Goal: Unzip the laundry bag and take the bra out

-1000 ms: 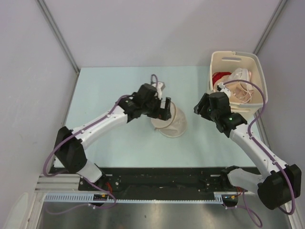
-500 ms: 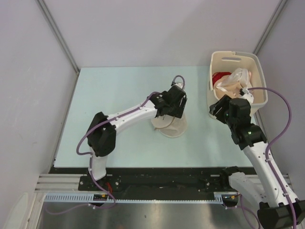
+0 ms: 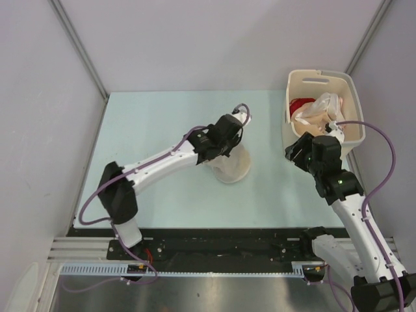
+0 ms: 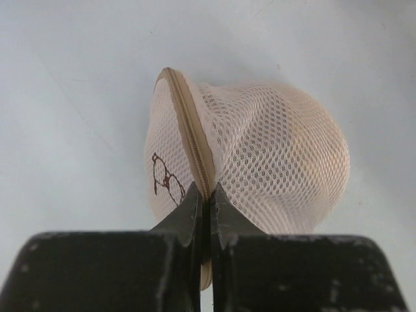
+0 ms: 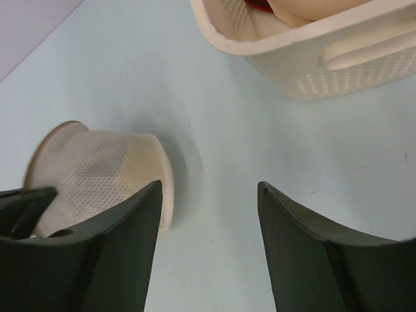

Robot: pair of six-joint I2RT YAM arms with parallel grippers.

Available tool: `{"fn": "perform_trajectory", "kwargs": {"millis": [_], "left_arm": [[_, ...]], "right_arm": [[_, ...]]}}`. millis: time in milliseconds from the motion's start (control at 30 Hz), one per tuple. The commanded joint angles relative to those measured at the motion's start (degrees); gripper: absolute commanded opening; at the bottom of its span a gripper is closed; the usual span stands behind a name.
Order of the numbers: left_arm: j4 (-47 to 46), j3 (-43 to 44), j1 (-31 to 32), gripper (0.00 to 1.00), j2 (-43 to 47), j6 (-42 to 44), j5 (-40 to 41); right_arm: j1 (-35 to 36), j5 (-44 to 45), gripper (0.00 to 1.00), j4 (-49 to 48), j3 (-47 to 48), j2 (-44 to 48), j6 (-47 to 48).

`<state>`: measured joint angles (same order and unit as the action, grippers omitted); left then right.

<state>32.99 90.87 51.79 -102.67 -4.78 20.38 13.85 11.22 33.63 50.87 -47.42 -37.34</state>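
Observation:
The laundry bag [image 3: 234, 166] is a round cream mesh pouch on the pale table, right of centre. In the left wrist view the laundry bag [image 4: 273, 162] shows its tan zip rim facing up and a small eyeglasses print on its left half. My left gripper [image 3: 218, 151] [image 4: 208, 195] is shut on that zip rim at the bag's near edge. My right gripper [image 3: 294, 151] [image 5: 209, 188] hovers open and holds nothing, to the right of the laundry bag [image 5: 97, 172]. The bra is hidden.
A cream plastic basket [image 3: 322, 77] [image 5: 312, 65] stands at the back right, with a pale pink garment [image 3: 320, 106] and a red cloth [image 3: 299, 104] inside. Grey walls close in the table's left, back and right sides.
My left gripper has closed on the bag's zip rim after shifting over the bag. The right arm drew back toward the basket, then held still.

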Motion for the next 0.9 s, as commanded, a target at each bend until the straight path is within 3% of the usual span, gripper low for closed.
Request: {"fn": "perform_trajectory", "kwargs": {"millis": [0, 133, 200, 233, 267, 367, 400, 500, 567, 667, 867], "left_arm": [[-7.24, -5.87, 0.07, 0.0, 10.63, 11.0, -2.09], [-0.52, -2.38, -0.02, 0.01, 8.21, 7.08, 0.08], [5.73, 5.6, -0.89, 0.0, 5.04, -0.82, 3.42], [13.34, 9.11, -1.51, 0.0, 0.76, -4.76, 4.48], [17.07, 15.85, -2.21, 0.0, -1.02, -14.03, 4.23], [24.75, 23.54, -3.89, 0.01, -6.9, -29.44, 0.99], [24.75, 24.35, -3.8, 0.17, -7.8, -31.59, -1.03], [19.85, 25.06, -3.98, 0.8, -8.95, -33.9, -11.57], [18.6, 23.75, -4.06, 0.97, -6.94, -32.5, -12.13], [16.49, 17.71, -5.64, 1.0, -2.46, -30.12, -8.79], [6.91, -1.04, -16.36, 1.0, 10.65, -26.27, -15.46]], "right_arm": [[-0.22, -1.47, 0.64, -0.75, -0.6, 0.49, 1.04], [-0.22, -2.96, 0.64, -2.16, -0.86, -0.04, 0.96], [-0.22, -3.4, 0.64, -2.34, -0.95, -0.39, 0.87], [-0.22, -3.58, 0.64, -2.42, -0.95, -0.48, 0.69], [-0.22, -3.58, 0.64, -2.43, -1.04, -0.57, 0.61], [-0.05, -4.19, 0.64, -3.48, -1.48, -0.83, 0.43], [0.21, -4.28, 0.63, -3.83, -1.91, -0.92, 0.17], [1.53, -4.19, 0.63, -4.71, -2.53, -1.27, -0.71], [2.93, -3.49, 0.63, -4.62, -2.71, -1.27, -1.24], [6.88, -1.65, 0.64, -4.71, -3.41, -1.8, -2.03], [17.78, -2.53, 0.65, -12.61, -4.2, -8.03, -5.89]]}}
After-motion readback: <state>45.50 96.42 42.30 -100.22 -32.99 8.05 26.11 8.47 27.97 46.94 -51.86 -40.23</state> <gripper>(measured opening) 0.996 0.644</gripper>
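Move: Pinched at its zip edge in the left hand, the laundry bag has its middle some 6 cm below that hand, about 2 cm back and 1 cm to the right. From the open right hand the bag lies about 20 cm to the left, 4 cm ahead and 11 cm lower. The cream bin stands roughly 15 cm ahead of the right hand, 9 cm to its right and some 10 cm lower. Rising about 5 cm with its fingers still shut, the left hand first edges back and left, then swings forward and right, sinks a little, opens wide to let go of the zip edge, and slides some 5 cm left, away from the bag. Its wrist tips down and turns counter-clockwise meanwhile. The right hand, half open, drifts and then speeds left towards the bag, about 7 cm, sinking 3 cm. ##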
